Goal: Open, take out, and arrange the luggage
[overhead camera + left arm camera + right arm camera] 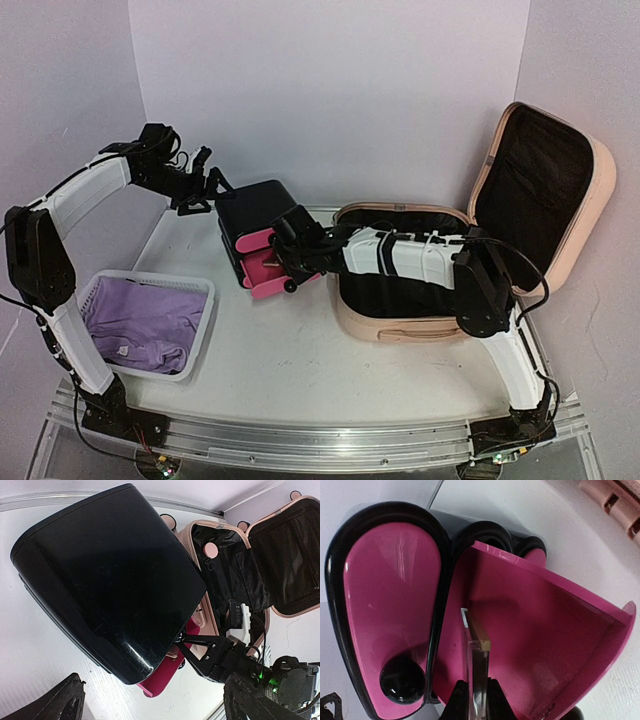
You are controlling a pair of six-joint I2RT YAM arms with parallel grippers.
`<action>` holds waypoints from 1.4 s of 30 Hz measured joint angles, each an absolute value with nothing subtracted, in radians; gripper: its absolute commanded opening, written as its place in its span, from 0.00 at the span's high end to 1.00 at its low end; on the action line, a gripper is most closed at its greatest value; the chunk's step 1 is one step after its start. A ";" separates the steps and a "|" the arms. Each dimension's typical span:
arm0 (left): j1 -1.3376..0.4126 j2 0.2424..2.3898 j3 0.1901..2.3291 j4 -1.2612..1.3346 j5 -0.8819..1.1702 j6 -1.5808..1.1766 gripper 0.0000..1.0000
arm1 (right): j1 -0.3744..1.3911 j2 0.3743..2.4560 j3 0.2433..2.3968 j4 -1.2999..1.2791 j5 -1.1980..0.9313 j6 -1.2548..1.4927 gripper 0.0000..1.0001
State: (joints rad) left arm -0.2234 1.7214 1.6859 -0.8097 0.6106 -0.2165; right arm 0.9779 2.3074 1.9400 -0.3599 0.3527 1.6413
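The luggage [400,325], a large peach-pink suitcase, lies open at the right with its lid [590,200] raised and its black lining showing [235,575]. Left of it stands a small black drawer box [255,205] with pink fronts [385,595]. One pink drawer [545,630] is pulled out of it. My right gripper [476,700] reaches across the suitcase and is shut on a thin brown thing with a clear side [477,655] standing in that drawer. My left gripper [205,180] hangs open above and behind the box [100,570], touching nothing.
A white mesh basket [195,285] holding purple cloth [140,320] sits at the front left. White walls close in the table on the back and both sides. A metal rail [300,440] runs along the near edge.
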 measured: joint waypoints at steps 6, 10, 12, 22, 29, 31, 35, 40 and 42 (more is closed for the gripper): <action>-0.223 1.721 1.686 -0.810 0.611 -0.217 0.03 | 0.978 2.318 1.947 -0.355 0.333 1.612 0.51; -0.223 1.721 1.686 -0.810 0.611 -0.217 0.03 | 0.978 2.301 1.912 -0.318 0.306 1.541 0.43; -0.223 1.721 1.686 -0.810 0.611 -0.217 0.03 | 0.978 2.275 1.879 -0.317 0.292 1.500 0.43; -0.223 1.721 1.686 -0.809 0.611 -0.217 0.03 | 0.978 2.075 1.748 -0.356 0.190 1.112 0.19; -0.223 1.721 1.680 -0.809 0.611 -0.217 0.03 | 0.978 1.930 1.656 -0.482 0.075 0.674 0.02; -0.223 1.721 1.679 -0.809 0.611 -0.217 0.03 | 0.979 1.931 1.649 -0.530 0.032 0.578 0.02; -0.223 1.721 1.679 -0.805 0.611 -0.217 0.02 | 0.986 1.972 1.651 -0.615 -0.001 0.441 0.02; -0.223 1.721 1.678 -0.802 0.611 -0.217 0.02 | 0.997 2.086 1.687 -0.627 0.007 0.332 0.02; -0.223 1.721 1.678 -0.802 0.611 -0.217 0.02 | 1.006 2.114 1.702 -0.608 0.017 0.309 0.02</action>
State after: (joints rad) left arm -0.2234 1.7214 1.6783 -0.8024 0.6109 -0.2173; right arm 1.0061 2.1143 1.7016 -0.6079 0.0174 0.3092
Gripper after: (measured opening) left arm 0.975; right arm 0.983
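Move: Upright between the right fingers, the brown box already stands in the open drawer, whose middle is about 4 cm below the hand, 2 cm to its right and 1 cm back. The drawer's black knob is some 5 cm back, 4 cm right and 4 cm lower. The open suitcase is centred about 28 cm right, 1 cm back; the basket 24 cm left, 13 cm back. From the left hand, the drawer lies roughly 13 cm right, 3 cm back and 18 cm down. Opening its fingers wide, the right hand lets go of the brown box, then draws back and a little right out of the drawer, rising about 7 cm to clear the front. It then sinks some 10 cm, ending roughly 11 cm back from its start, in front of the knob, rolled about 85 degrees counter-clockwise with fingers pointing more steeply down. ##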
